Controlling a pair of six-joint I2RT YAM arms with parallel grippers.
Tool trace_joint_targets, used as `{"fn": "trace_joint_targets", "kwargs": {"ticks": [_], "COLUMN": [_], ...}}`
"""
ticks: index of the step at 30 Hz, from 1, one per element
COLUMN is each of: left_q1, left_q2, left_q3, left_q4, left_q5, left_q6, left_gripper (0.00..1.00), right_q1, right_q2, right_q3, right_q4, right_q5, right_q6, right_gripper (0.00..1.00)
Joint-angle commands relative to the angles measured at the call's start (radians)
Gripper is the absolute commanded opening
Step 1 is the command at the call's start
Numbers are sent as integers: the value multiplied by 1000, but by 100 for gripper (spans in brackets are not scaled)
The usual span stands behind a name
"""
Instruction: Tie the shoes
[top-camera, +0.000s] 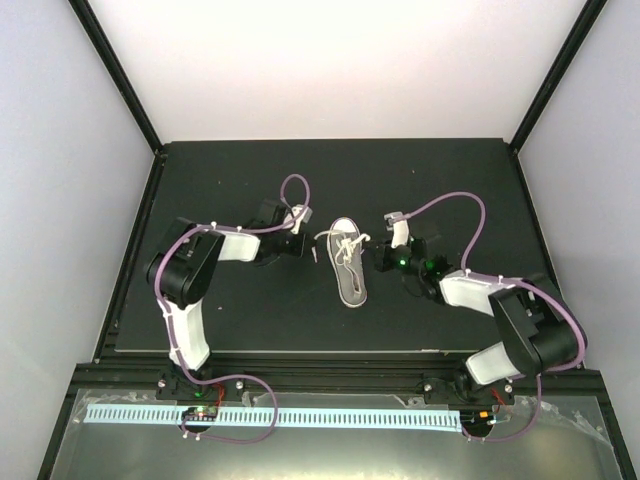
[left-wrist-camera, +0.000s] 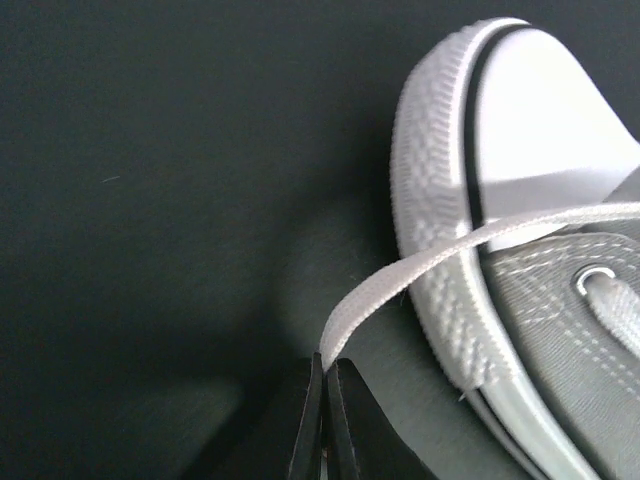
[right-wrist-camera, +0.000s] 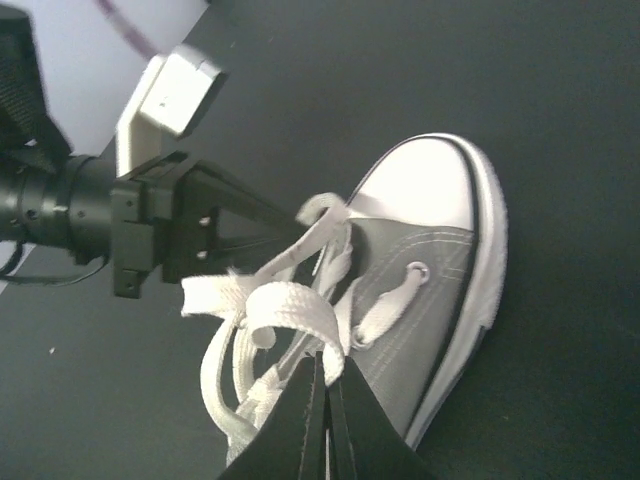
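Note:
The grey sneaker (top-camera: 351, 272) with white sole and toe cap lies mid-table, toe pointing away from the arm bases. My left gripper (top-camera: 311, 244) sits just left of the toe, shut on a white lace (left-wrist-camera: 430, 262) that curves slackly over the sole rim to the toe cap (left-wrist-camera: 545, 120). In the left wrist view, its jaws (left-wrist-camera: 327, 362) pinch the lace end. My right gripper (top-camera: 377, 258) is at the shoe's right side. It (right-wrist-camera: 325, 362) is shut on a looped lace (right-wrist-camera: 290, 305) above the grey upper (right-wrist-camera: 430, 300). The left gripper (right-wrist-camera: 297, 216) shows beyond the laces.
The shoe rests on a black mat (top-camera: 220, 320) with white walls around it. Purple cables (top-camera: 455, 205) arc over both arms. A white perforated strip (top-camera: 300, 415) runs along the near edge by the arm bases.

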Motion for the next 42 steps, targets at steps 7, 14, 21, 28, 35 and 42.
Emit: {"fn": "trace_joint_targets", "kwargs": {"ticks": [7,14,21,28,35,42], "left_q1": [167,280,370,382,386,385], "left_q2": [-256,-436,-607,-641,-626,-584], "left_q3": [-203,-367,-436,-455,-479,-485], "left_q4": [73,50,-70,-146,-151,-188], "left_q5": [-45,-31,-33,-2,-20,-50], "left_q6": [-190,-262,-281,-257,-248,-219], "left_gripper": [2,2,1,1,2,1], "right_q1": [-109,-233,-286,-366,-452,-463], "right_q2": [-242,-422,-509,-536,-534,-480], "right_q3": [-69,-88,-73,-81,-114,-195], "right_q4": [-262,-408,-507,-551,-570,-508], "right_q5": [296,331,379,405,390,314], "right_q6": [59,73,75,110,146,212], "right_gripper": [2,2,2,2,2,2]}}
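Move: The left hand holds one lace end low beside the shoe; the loose lace knot lies about 9 cm to its right, 6 cm back and some 4 cm higher, and the toe cap 8 cm right and 3 cm ahead. The right hand holds the other strand, with that knot about 5 cm to its left, 1 cm ahead and 4 cm below. From this hand the toe cap is 9 cm ahead and 6 cm left, the heel 11 cm back and 4 cm left. Both hands keep their laces pinched in shut fingers and pull apart away from the knot, the right hand going about 21 cm to its right while turning some 45 degrees clockwise, the left about 16 cm to its left, then also back by 8 cm, turning some 30 degrees counter-clockwise. Each climbs a little on the way out (left about 6 cm, right about 3) and near the end sinks again with its sideways travel all but done, the right dropping nearly 5 cm and tipping its fingers down. ##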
